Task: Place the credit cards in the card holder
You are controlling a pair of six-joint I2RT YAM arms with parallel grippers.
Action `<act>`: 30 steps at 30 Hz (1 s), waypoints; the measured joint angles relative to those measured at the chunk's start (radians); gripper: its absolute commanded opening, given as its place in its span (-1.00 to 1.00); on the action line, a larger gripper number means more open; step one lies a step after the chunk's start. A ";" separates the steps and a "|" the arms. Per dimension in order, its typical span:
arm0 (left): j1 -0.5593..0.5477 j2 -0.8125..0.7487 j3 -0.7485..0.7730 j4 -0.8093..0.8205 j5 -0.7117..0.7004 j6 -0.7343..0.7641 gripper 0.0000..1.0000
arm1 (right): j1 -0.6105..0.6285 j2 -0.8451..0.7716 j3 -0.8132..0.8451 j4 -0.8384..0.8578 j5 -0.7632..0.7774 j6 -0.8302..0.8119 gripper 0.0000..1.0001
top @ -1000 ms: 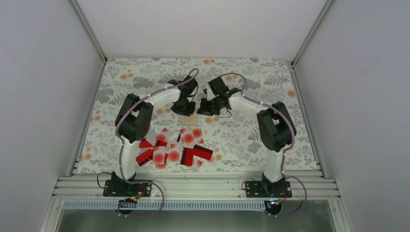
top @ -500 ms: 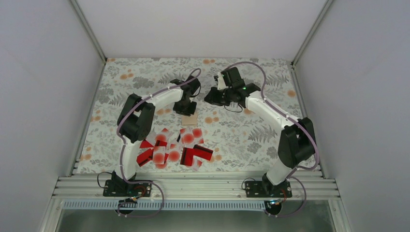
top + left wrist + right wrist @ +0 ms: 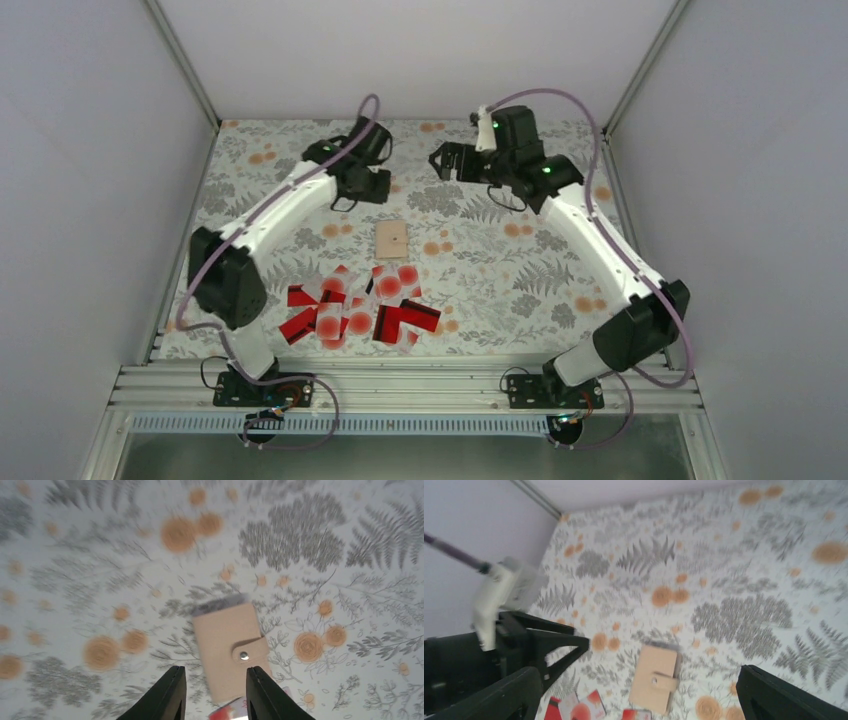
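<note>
The tan card holder (image 3: 392, 240) lies shut on the floral table, its snap tab fastened (image 3: 232, 647) (image 3: 655, 677). The credit cards (image 3: 360, 310), red ones and white ones with red dots, are heaped nearer the arm bases. A few of them show at the wrist views' lower edges (image 3: 230, 713) (image 3: 579, 707). My left gripper (image 3: 368, 188) (image 3: 214, 670) hangs above and beyond the holder, open a little with nothing between its fingers. My right gripper (image 3: 445, 160) (image 3: 640, 672) is raised at the far right of the holder, open wide and empty.
The left arm's black gripper (image 3: 549, 645) shows at the left of the right wrist view. White walls enclose the table (image 3: 500, 280) on three sides. A metal rail (image 3: 400, 385) runs along the near edge by the arm bases.
Both arms lifted and drew back from the card holder toward the far side. The right gripper went from shut to wide open; the left opened slightly. The holder stays on the table.
</note>
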 measured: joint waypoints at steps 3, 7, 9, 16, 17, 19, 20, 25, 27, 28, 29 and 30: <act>0.026 -0.116 -0.013 0.025 -0.042 0.022 0.97 | -0.002 -0.064 0.032 0.006 0.045 -0.036 0.99; 0.055 -0.311 -0.114 0.111 -0.125 0.059 1.00 | -0.003 -0.165 0.030 0.026 0.085 -0.079 0.99; 0.058 -0.389 -0.167 0.145 -0.167 0.080 1.00 | -0.003 -0.214 0.010 0.054 0.096 -0.101 0.99; 0.061 -0.692 -0.415 0.278 -0.343 0.137 1.00 | -0.004 -0.473 -0.281 0.148 0.162 -0.147 0.99; 0.062 -0.732 -0.451 0.294 -0.365 0.140 1.00 | -0.004 -0.513 -0.340 0.154 0.172 -0.146 0.99; 0.064 -0.813 -0.539 0.333 -0.402 0.146 1.00 | -0.004 -0.574 -0.437 0.160 0.185 -0.145 0.99; 0.066 -0.852 -0.586 0.346 -0.414 0.149 1.00 | -0.004 -0.602 -0.483 0.161 0.190 -0.143 0.99; 0.067 -1.016 -0.771 0.388 -0.423 0.155 1.00 | -0.004 -0.705 -0.607 0.158 0.223 -0.118 0.99; 0.067 -1.083 -0.818 0.395 -0.424 0.156 1.00 | -0.004 -0.732 -0.614 0.158 0.237 -0.107 0.98; 0.066 -1.104 -0.827 0.396 -0.425 0.156 1.00 | -0.004 -0.740 -0.614 0.161 0.240 -0.102 0.98; 0.067 -1.124 -0.833 0.398 -0.426 0.156 1.00 | -0.004 -0.747 -0.614 0.164 0.243 -0.098 0.98; 0.067 -1.140 -0.834 0.398 -0.427 0.158 1.00 | -0.004 -0.753 -0.614 0.166 0.248 -0.096 0.99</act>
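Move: The closed card holder lies roughly 16 cm below the left hand, about 4 cm back towards the base and 2 cm to its right. From the right hand it lies some 27 cm below, about 4 cm back and 9 cm to the left. The nearest loose cards, a white-and-red pair, lie about 10 cm nearer the bases than the holder, roughly in line with it; the card heap spreads some 18 cm nearer and 14 cm to the holder's left. Neither hand touches anything; both head away from the card holder, drawing back and apart. The left swings left about 18 cm and back 12, rises some 15 cm then dips slightly, while its nearly shut fingers spread wide and tilt up forward about 45 degrees. The right draws back and right some 11 cm each, rises then sinks nearly to its starting height, fingers still wide open. ##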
